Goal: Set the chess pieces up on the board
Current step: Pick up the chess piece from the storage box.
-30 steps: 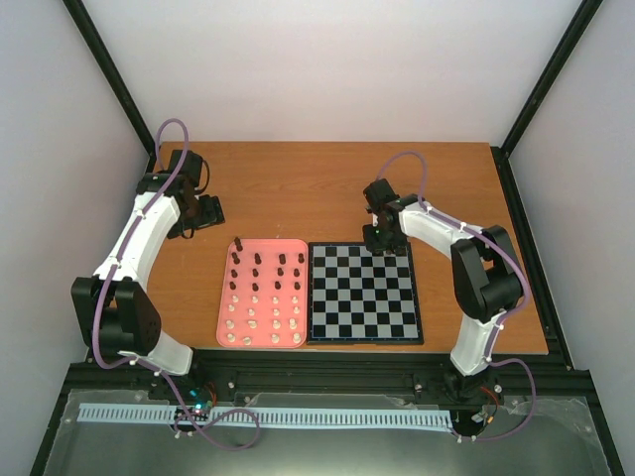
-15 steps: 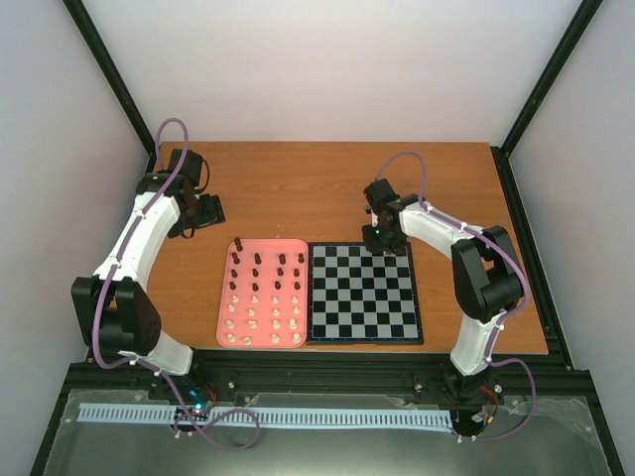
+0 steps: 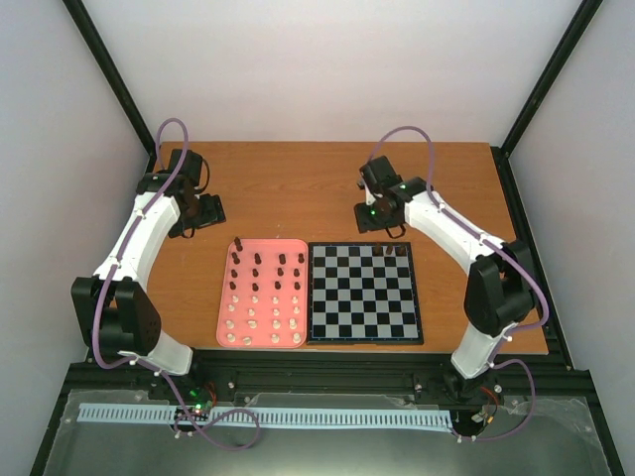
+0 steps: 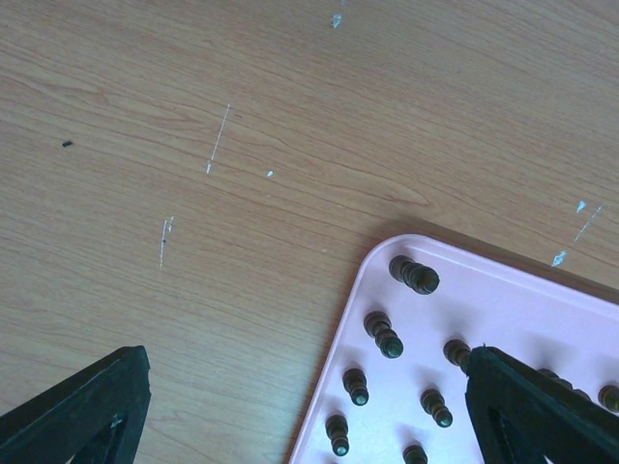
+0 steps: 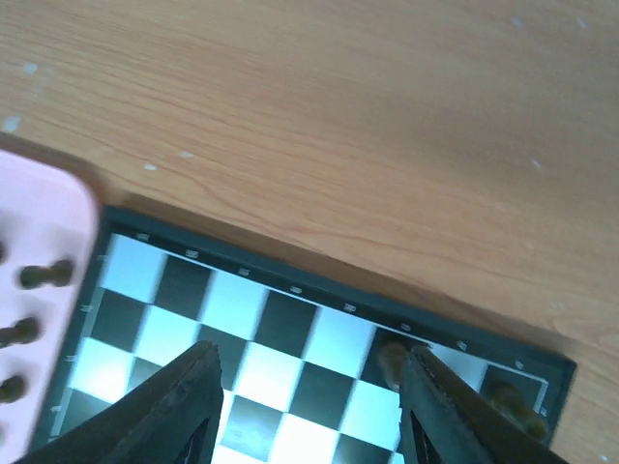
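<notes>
The board [image 3: 363, 309] lies right of centre, and three dark chess pieces [image 3: 383, 251] stand on its far row near the right corner. My right gripper [image 3: 380, 226] hangs open just beyond that far edge. In the right wrist view its fingers [image 5: 189, 401] straddle bare squares of the board [image 5: 280, 319], with one dark piece [image 5: 391, 360] beside the right finger and another [image 5: 515, 406] further right. Dark pieces [image 3: 258, 264] and cream pieces [image 3: 262, 317] stand in rows on the pink tray [image 3: 270, 241]. My left gripper [image 3: 208, 211] is open and empty, left of the tray's far corner.
In the left wrist view the open left gripper [image 4: 308, 367] hovers over scratched wood and the pink tray's corner [image 4: 513, 304], where several dark pieces [image 4: 383, 334] stand. The right wrist view catches the tray's edge [image 5: 39, 217]. Black frame posts rise at the table's far corners.
My right gripper has opened and drawn back from the board's far row towards the far side, uncovering three dark pieces there. The left arm has not moved.
</notes>
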You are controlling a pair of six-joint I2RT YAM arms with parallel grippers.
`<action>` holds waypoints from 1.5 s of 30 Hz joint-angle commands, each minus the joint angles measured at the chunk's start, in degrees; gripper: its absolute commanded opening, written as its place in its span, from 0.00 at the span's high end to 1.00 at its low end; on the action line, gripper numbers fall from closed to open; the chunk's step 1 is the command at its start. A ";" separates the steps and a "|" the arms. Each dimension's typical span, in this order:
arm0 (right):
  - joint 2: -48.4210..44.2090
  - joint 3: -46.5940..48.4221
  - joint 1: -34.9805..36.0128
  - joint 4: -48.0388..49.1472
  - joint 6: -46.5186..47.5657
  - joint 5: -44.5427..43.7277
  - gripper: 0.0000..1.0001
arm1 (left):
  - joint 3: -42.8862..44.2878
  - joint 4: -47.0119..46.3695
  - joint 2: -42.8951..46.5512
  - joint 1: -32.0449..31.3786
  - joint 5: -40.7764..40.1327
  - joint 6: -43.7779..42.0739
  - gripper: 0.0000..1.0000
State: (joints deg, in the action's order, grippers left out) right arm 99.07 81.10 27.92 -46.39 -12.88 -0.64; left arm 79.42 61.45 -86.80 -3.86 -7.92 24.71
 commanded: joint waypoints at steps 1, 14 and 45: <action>4.25 9.18 6.34 -3.97 1.19 -0.36 0.50 | -0.06 -0.37 1.02 0.36 0.52 -0.85 0.00; 21.41 26.02 17.13 -6.24 0.43 6.05 0.51 | -0.93 -0.66 2.36 0.35 1.87 -1.14 0.00; 13.19 22.10 3.94 -7.30 2.29 3.26 0.50 | -2.54 -9.72 -15.97 -4.32 11.74 -4.86 0.35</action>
State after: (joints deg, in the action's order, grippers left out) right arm 114.04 103.66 32.91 -53.17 -11.57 2.24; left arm 73.28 52.86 -101.34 -7.79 3.25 20.73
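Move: The tall dark chess piece in the far left corner of the storage box stands about 3 cm ahead of the left hand, 7 cm to its right and some 13 cm below. About 4 cm nearer the base than that piece and in line with it is the second-row corner piece, with the second-row inner piece 5 or 6 cm to the right of that one. From the right hand, the corner piece is roughly 34 cm to the left, level fore and aft, and 9 cm down. After hardly stirring at first, the left hand drops about 11 cm and slides some 6 cm right towards the corner piece, easing back 2 cm on the way and then forward again, while its wide-open fingers narrow to about two-thirds and the wrist turns some 10 degrees clockwise and tips a little more upright, without visibly touching a piece. The right hand, its fingers staying half open, swings about 17 cm left from above the board's far edge towards the storage box, dipping as it gets there, then reverses some 9 cm to the right and about 6 cm forward, rising to leave the box clear. ##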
